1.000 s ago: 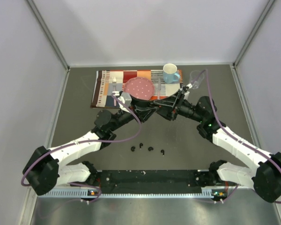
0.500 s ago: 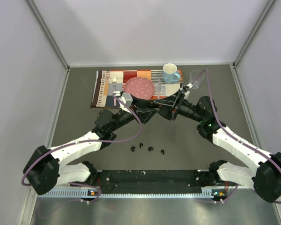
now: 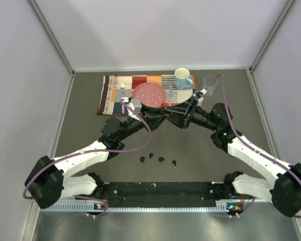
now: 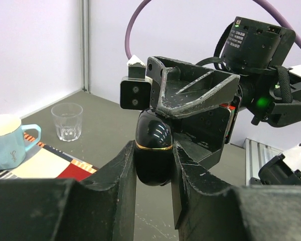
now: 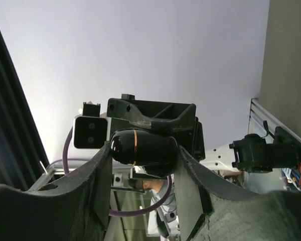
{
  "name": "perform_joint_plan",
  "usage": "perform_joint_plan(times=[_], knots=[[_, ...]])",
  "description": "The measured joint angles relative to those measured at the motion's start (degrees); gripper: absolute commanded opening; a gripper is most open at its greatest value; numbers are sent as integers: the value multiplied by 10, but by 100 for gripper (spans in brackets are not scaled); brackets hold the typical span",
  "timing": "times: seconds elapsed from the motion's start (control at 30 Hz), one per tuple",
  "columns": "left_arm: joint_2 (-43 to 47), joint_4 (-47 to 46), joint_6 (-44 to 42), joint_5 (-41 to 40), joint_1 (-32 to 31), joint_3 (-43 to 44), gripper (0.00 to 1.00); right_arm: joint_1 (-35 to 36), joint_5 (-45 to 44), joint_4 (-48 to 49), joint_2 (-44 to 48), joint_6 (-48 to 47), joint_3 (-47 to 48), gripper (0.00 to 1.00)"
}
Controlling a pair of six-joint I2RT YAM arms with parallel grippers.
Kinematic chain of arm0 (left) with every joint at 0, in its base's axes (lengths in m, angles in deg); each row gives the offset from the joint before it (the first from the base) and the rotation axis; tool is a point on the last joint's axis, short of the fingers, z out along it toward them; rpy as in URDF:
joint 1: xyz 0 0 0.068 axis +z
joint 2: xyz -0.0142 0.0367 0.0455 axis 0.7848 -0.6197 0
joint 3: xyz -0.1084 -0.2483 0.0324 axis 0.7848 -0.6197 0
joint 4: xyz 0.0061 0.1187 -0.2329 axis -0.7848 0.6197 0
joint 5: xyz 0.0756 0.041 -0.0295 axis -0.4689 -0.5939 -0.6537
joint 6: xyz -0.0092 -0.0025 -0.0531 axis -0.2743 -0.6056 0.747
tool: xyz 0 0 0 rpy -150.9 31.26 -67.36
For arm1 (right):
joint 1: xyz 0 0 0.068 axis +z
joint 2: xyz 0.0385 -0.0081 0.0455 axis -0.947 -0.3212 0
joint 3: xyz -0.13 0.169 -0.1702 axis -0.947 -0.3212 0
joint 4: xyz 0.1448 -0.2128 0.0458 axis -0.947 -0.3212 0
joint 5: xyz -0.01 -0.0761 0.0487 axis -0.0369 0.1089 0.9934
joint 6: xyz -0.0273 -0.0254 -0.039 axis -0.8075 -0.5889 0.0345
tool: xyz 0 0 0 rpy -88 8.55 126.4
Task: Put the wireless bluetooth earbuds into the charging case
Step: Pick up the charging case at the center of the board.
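The charging case (image 4: 153,150) is a glossy black oval with a thin gold band, held in the air between both arms. My left gripper (image 4: 154,155) is shut on its lower half, fingers pressing both sides. My right gripper (image 5: 144,158) is shut on the same charging case (image 5: 143,147), gripping it end to end. In the top view the left gripper (image 3: 163,114) and right gripper (image 3: 174,116) meet nose to nose over the table's middle. Several tiny black earbuds (image 3: 161,159) lie in a loose row on the grey table, nearer the arm bases, away from both grippers.
A striped placemat (image 3: 115,93) lies at the back with a pink plate (image 3: 149,94) and a blue mug (image 3: 182,78) on it. A clear glass (image 3: 209,81) stands to its right. Grey walls close in both sides.
Both arms stay joined at the middle with only a slight shift of the left wrist. The earbuds have not moved.
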Motion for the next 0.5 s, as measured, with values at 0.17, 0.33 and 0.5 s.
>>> perform_joint_plan(times=[0.17, 0.33, 0.5], knots=[[0, -1, -4, 0, 0, -1, 0, 0, 3, -13, 3, -29, 2, 89], [11, -40, -21, -9, 0, -43, 0, -2, 2, -130, 14, -138, 31, 96], [40, -94, -24, -44, 0, -117, 0, -5, -21, -254, 57, -282, 78, 97]])
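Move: The charging case is in the air, gripped by both hands: its middle lies about 2 cm to the right of the left hand point and 1 cm ahead, and about 1 cm ahead and 1 cm left of the right one. From the left hand, roughly 28 cm lower on the table, the four small black earbuds are some 10 cm back and 3 cm left, while the plate is about 19 cm ahead and 7 cm left. Down and to the left the left hand goes, about 4 cm in all, drawing the charging case out of the right gripper in a keeping grip. The right hand opens wide first and lets go of the case, sinks about 2.5 cm, then edges up, right and a little back, its wrist rolling and its fingertips tipping down, some 25 degrees in all. ##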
